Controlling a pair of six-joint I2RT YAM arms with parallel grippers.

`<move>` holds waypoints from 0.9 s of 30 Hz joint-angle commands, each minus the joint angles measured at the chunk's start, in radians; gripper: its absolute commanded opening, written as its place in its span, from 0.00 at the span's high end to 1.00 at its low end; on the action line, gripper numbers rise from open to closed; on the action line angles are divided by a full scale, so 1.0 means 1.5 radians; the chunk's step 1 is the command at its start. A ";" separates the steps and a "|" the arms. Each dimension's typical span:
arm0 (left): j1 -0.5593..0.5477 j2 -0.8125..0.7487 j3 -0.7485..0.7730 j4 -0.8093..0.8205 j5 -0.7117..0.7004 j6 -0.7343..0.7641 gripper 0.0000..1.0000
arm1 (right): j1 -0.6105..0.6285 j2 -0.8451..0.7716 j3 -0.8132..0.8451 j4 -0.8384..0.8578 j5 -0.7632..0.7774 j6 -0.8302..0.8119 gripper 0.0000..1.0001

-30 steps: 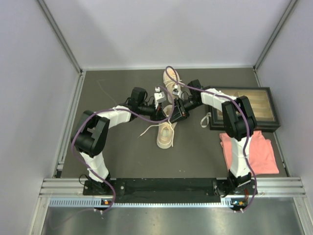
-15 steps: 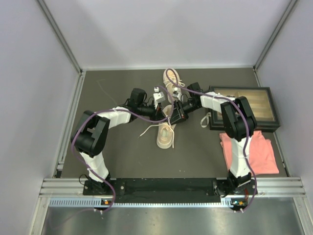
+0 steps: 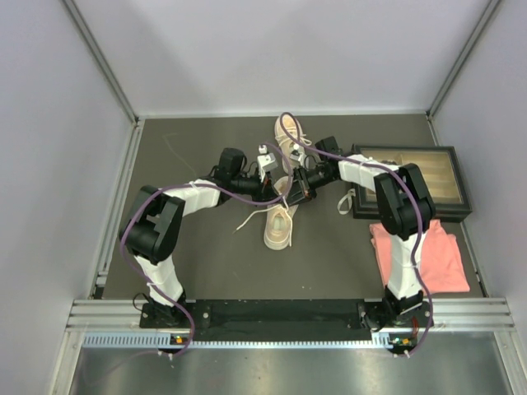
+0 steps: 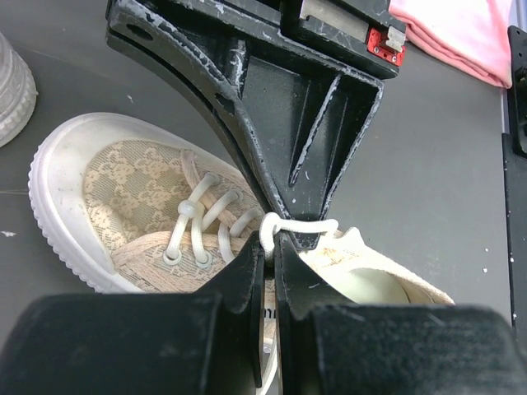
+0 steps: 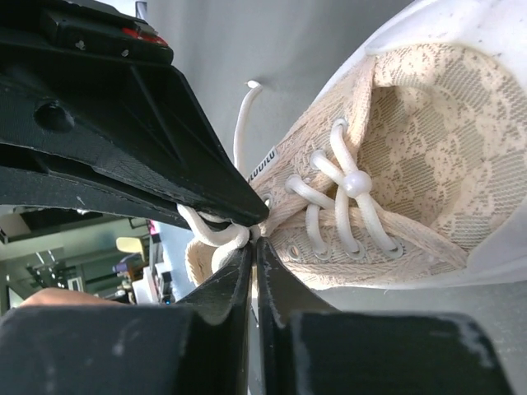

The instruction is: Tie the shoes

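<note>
Two beige lace-patterned shoes lie mid-table, the far shoe (image 3: 287, 136) behind the near shoe (image 3: 280, 224). Both grippers meet tip to tip over the near shoe's tongue. The left gripper (image 3: 279, 188) is shut on a white lace (image 4: 288, 225), pinched at its fingertips (image 4: 272, 240) above the eyelets of the near shoe (image 4: 123, 181). The right gripper (image 3: 294, 190) is also shut, nipping a bend of the same white lace (image 5: 216, 234) at its tips (image 5: 254, 240) beside the laced vamp (image 5: 412, 164). A loose lace end (image 3: 249, 219) trails left of the near shoe.
A dark framed tray (image 3: 418, 183) sits at the right, with a folded pink cloth (image 3: 420, 255) in front of it. A white lace end (image 3: 346, 202) lies by the tray's left edge. Grey walls close in the table on three sides.
The right gripper has closed on the lace and shifted slightly left to meet the left gripper. The left gripper has kept its grip and place.
</note>
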 commanded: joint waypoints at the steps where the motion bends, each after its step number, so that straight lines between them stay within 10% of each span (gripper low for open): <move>1: -0.001 -0.024 -0.001 0.030 0.014 0.004 1.00 | 0.011 -0.046 0.006 0.037 0.018 -0.020 1.00; 8: 0.002 -0.042 -0.003 -0.005 0.018 0.044 0.99 | -0.006 -0.075 -0.010 0.025 0.044 -0.033 1.00; 18: 0.020 -0.079 -0.003 -0.048 0.013 0.069 0.51 | -0.002 -0.079 -0.013 0.014 0.049 -0.062 1.00; 27: 0.020 -0.074 0.010 -0.044 0.009 0.046 0.60 | -0.001 -0.091 -0.019 0.011 0.057 -0.068 1.00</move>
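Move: The lace loop is at both sets of fingertips, pinched by the left gripper and also by the right, over the near shoe. From the left hand, this shoe's middle lies about 3 cm back, 1 cm right and 5 cm below; the far shoe is some 16 cm ahead, 3 cm right, 6 cm below; the loose lace end is roughly 9 cm back, 12 cm left and 8 cm below. Open the left gripper about halfway to let go of the lace, and as it opens lift it about 2 cm and ease it 1.5 cm left, off the lace crossing. Keep the right fingers shut on the lace loop, drawing them barely 1 cm right, slightly forward and up, while the fingertips tilt by some 10 degrees. ##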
